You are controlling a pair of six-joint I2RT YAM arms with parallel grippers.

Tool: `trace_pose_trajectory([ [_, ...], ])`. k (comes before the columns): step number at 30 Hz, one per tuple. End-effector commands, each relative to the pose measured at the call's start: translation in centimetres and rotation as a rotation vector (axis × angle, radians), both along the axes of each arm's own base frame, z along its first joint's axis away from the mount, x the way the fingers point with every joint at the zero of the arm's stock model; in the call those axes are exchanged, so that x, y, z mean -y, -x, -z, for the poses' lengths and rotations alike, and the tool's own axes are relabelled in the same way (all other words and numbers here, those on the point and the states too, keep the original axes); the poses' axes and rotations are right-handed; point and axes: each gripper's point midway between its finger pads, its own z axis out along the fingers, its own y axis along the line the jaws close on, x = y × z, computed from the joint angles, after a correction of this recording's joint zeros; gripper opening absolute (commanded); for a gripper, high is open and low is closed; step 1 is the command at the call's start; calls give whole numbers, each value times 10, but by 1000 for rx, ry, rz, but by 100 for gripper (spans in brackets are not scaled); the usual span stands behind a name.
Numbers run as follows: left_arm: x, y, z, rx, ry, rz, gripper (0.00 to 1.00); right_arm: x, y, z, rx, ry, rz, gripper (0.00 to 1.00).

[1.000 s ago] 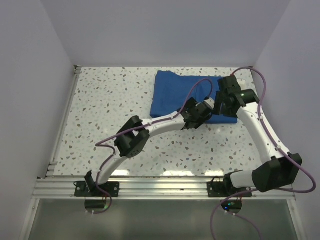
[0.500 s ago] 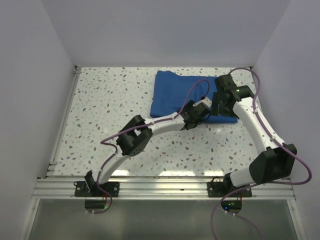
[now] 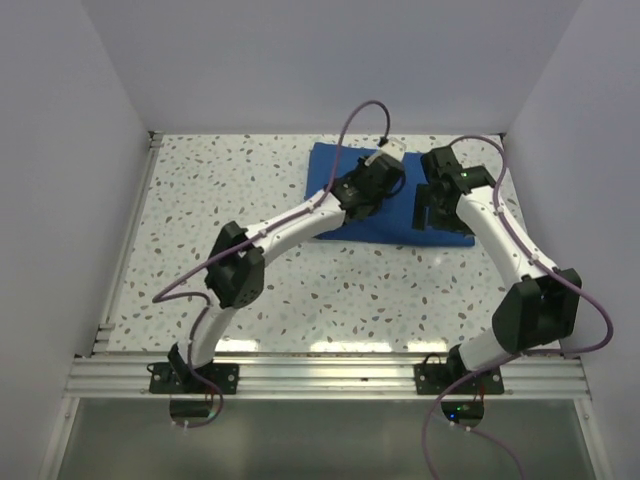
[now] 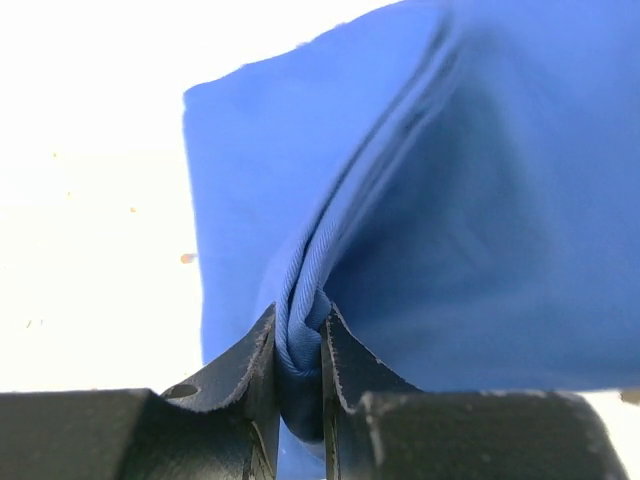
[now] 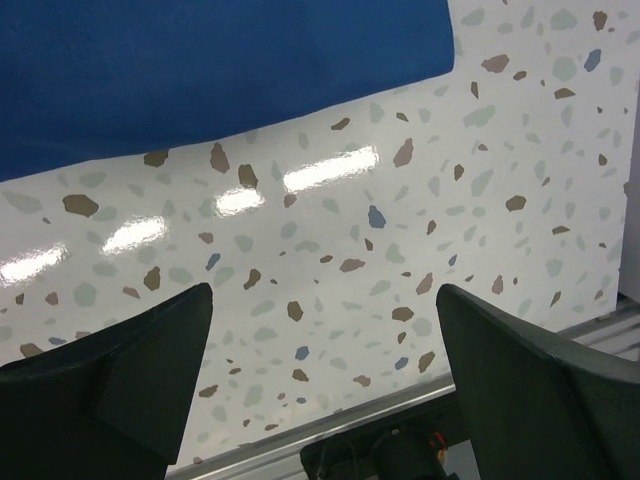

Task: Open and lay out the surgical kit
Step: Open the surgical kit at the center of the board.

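The surgical kit is a folded royal-blue cloth bundle lying at the back middle of the speckled table. My left gripper reaches over the bundle from the near left. In the left wrist view it is shut on a raised fold of the blue cloth. My right gripper hangs over the bundle's right part, jaws wide apart. The right wrist view shows it open over bare table, with the cloth's edge at the top. What the wrap contains is hidden.
An aluminium rail runs along the near table edge, and another runs down the left side. Pale walls close in the back and both sides. Purple cables loop above both arms.
My left arm swung up and back over the bundle, and its gripper closed on a fold of the cloth. The right gripper shifted slightly to the left and stayed open.
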Motion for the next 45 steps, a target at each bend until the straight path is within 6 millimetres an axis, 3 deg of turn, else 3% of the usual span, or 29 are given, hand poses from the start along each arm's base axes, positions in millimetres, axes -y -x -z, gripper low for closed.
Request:
trace_pose_trajectory([
  [1,-75,-19,-107,132,233,-195,11,-10,-15,0,22,-41,-6,99],
  [3,-115,-20,-93,114,230,-295,10,-14,-17,3,17,-53,-12,99],
  [4,-150,-23,-106,141,258,-369,10,-16,-19,6,11,-56,-15,99],
  [5,-175,-17,-83,109,218,-423,10,-18,-20,6,10,-58,-20,99],
  [6,-195,-15,-79,109,244,-485,9,-20,-21,7,10,-61,-23,99],
  [7,-234,-12,-90,135,273,-568,9,-22,-23,9,5,-64,-28,99],
  [8,-259,1,-64,99,225,-627,9,-25,-24,10,3,-63,-37,99],
  [10,-312,16,-65,124,266,-755,12,-27,-26,12,1,-66,-44,99],
  [11,-333,31,-43,100,238,-814,19,-27,-27,12,0,-64,-45,99],
  [12,-348,42,-45,113,250,-848,36,-28,-27,14,-4,-64,-47,99],
  [13,-371,52,-35,97,231,-905,64,-29,-27,14,-3,-65,-52,99],
  [15,-390,72,-6,29,222,-975,99,-30,-27,16,-2,-67,-54,99],
  [16,-403,85,7,-16,191,-1022,100,-30,-25,19,-11,-67,-56,99],
  [19,-409,98,32,-100,169,-1059,99,-30,-21,24,-20,-73,-57,99],
  [22,-403,84,28,-110,173,-1030,99,-31,-18,30,-27,-81,-60,99],
  [25,-377,34,1,-72,249,-858,100,-31,-15,34,-22,-88,-63,99],
  [28,-331,-20,-23,-67,358,-602,99,-37,-15,39,-8,-124,-77,99],
  [29,-308,-40,-47,-52,436,-490,99,-39,-15,39,-5,-134,-82,99],
  [30,-294,-55,-39,-80,434,-420,99,-41,-15,42,0,-147,-90,99],
  [31,-275,-73,-53,-48,477,-321,99,-45,-15,40,8,-171,-97,99],
  [32,-241,-84,-72,-51,545,-145,99,-47,-15,40,14,-184,-102,99],
  [33,-220,-93,-63,-71,542,-18,99,-48,-13,41,15,-192,-105,99],
  [35,-178,-106,-91,-24,613,228,98,-50,-11,39,20,-206,-108,99],
  [36,-164,-117,-70,-57,623,283,97,-49,-8,38,13,-205,-105,99],
  [39,-130,-143,-62,-87,707,422,97,-49,2,37,1,-219,-98,99],
  [40,-116,-146,-80,-62,740,504,97,-49,5,37,-1,-227,-96,99],
  [41,-110,-154,-58,-103,778,501,97,-51,9,34,3,-242,-101,99],
  [43,-97,-156,-60,-101,832,579,97,-51,21,37,-25,-253,-95,99],
  [45,-83,-160,-46,-118,915,622,98,-49,32,35,-39,-253,-99,99],
])
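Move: About 27 cm to the left hand's left, 4 cm ahead and 14 cm below lies the bare left part of the board, where the kit's left flap, already pinched in this raised hand, is taken. The flat folded kit's left edge lies about 14 cm to this hand's left, 5 cm ahead; its right edge is some 27 cm to the right, 4 cm ahead. From the right hand that bare place is roughly 44 cm left, 17 cm ahead and 14 cm below. Sweeping the held flap fast to the left, the left hand rises a little, then sinks and draws back, travelling about 40 cm left; its fingers open wide on the way and let go of the cloth. It then swings forward and right, rolling its left side down about 45 degrees, to above the kit's far edge. The empty right hand, fingers still wide, eases about 5 cm left and down. ##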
